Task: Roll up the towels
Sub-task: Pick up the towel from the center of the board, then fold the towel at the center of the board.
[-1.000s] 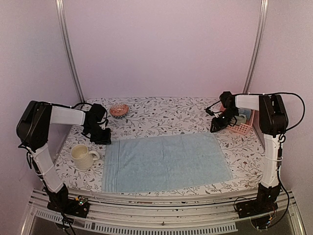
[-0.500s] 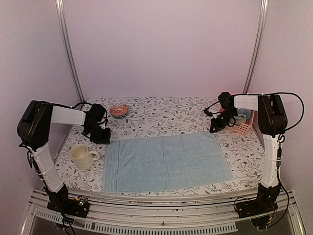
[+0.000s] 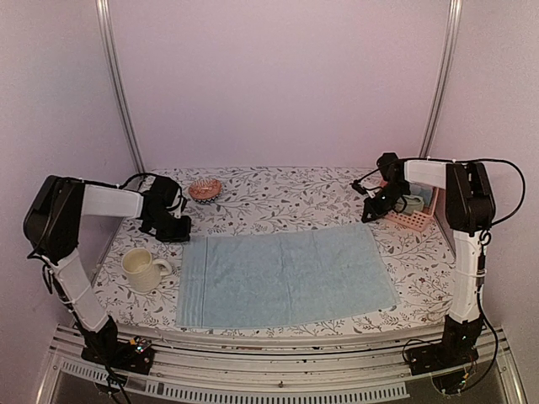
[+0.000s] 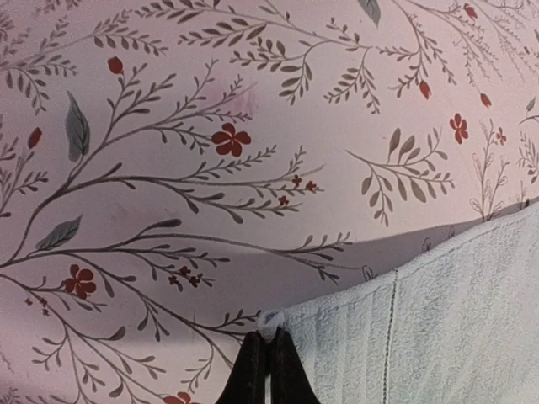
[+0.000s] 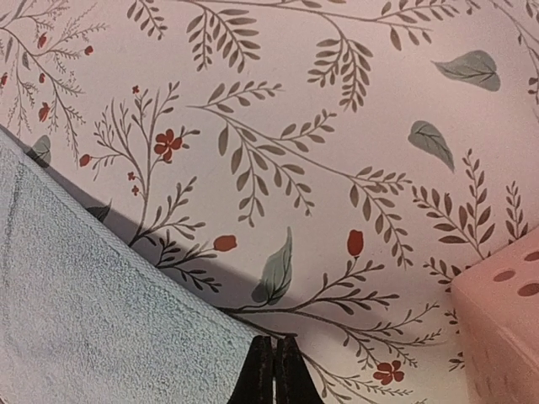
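Note:
A light blue towel lies spread flat across the flowered table, long side left to right. My left gripper is at its far left corner, shut, with the corner's tip pinched between the fingertips. The towel edge there is lifted and casts a shadow. My right gripper is at the far right corner, jaws closed right where the towel edge ends. That edge is also raised over a shadow.
A cream mug stands left of the towel, near the left arm. A small pinkish bowl sits at the back left. A pink perforated basket stands at the back right, close to the right gripper.
Both grippers have closed from partly open onto the towel's far corners. The far edge of the towel has shifted slightly away from me and lifted.

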You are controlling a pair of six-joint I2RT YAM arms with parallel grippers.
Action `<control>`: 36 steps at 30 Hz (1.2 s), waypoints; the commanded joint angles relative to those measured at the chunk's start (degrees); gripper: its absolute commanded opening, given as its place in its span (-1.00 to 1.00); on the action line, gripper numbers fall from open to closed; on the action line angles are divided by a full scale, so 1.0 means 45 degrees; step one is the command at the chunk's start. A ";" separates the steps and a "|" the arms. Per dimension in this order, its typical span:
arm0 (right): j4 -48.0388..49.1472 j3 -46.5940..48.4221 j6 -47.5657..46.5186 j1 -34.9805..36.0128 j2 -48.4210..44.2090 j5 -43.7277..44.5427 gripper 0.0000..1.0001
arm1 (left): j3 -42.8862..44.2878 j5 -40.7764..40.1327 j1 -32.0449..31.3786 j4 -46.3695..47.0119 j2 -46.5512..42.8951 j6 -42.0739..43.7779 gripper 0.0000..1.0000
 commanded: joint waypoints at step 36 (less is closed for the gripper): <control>0.2370 -0.4437 -0.2238 -0.1315 -0.5593 -0.1927 -0.95 | -0.1264 0.2028 -0.0120 -0.2747 -0.4933 -0.0568 -1.00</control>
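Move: Both hands already grip the light-blue towel by its far corners, raised a little above the table. The towel's middle lies about 18 cm to the right of the left hand, 12 cm back and slightly below. The mug stands some 8 cm to the left hand's left and 9 cm back, the red bowl 17 cm ahead and 4 cm right. From the right hand, the towel's middle is about 15 cm left and 18 cm back; the pink basket's is 9 cm right and 7 cm ahead. Keeping both far corners pinched, the two hands lift the towel's far edge together by roughly 9 cm. The right first reaches some 3 cm forward, easing a little to its right, then draws back about 5 cm; the left goes nearly straight up, then turns back 4 cm towards its base. Both wrists swing their fingers forward about 15 degrees, the left partly returning. ##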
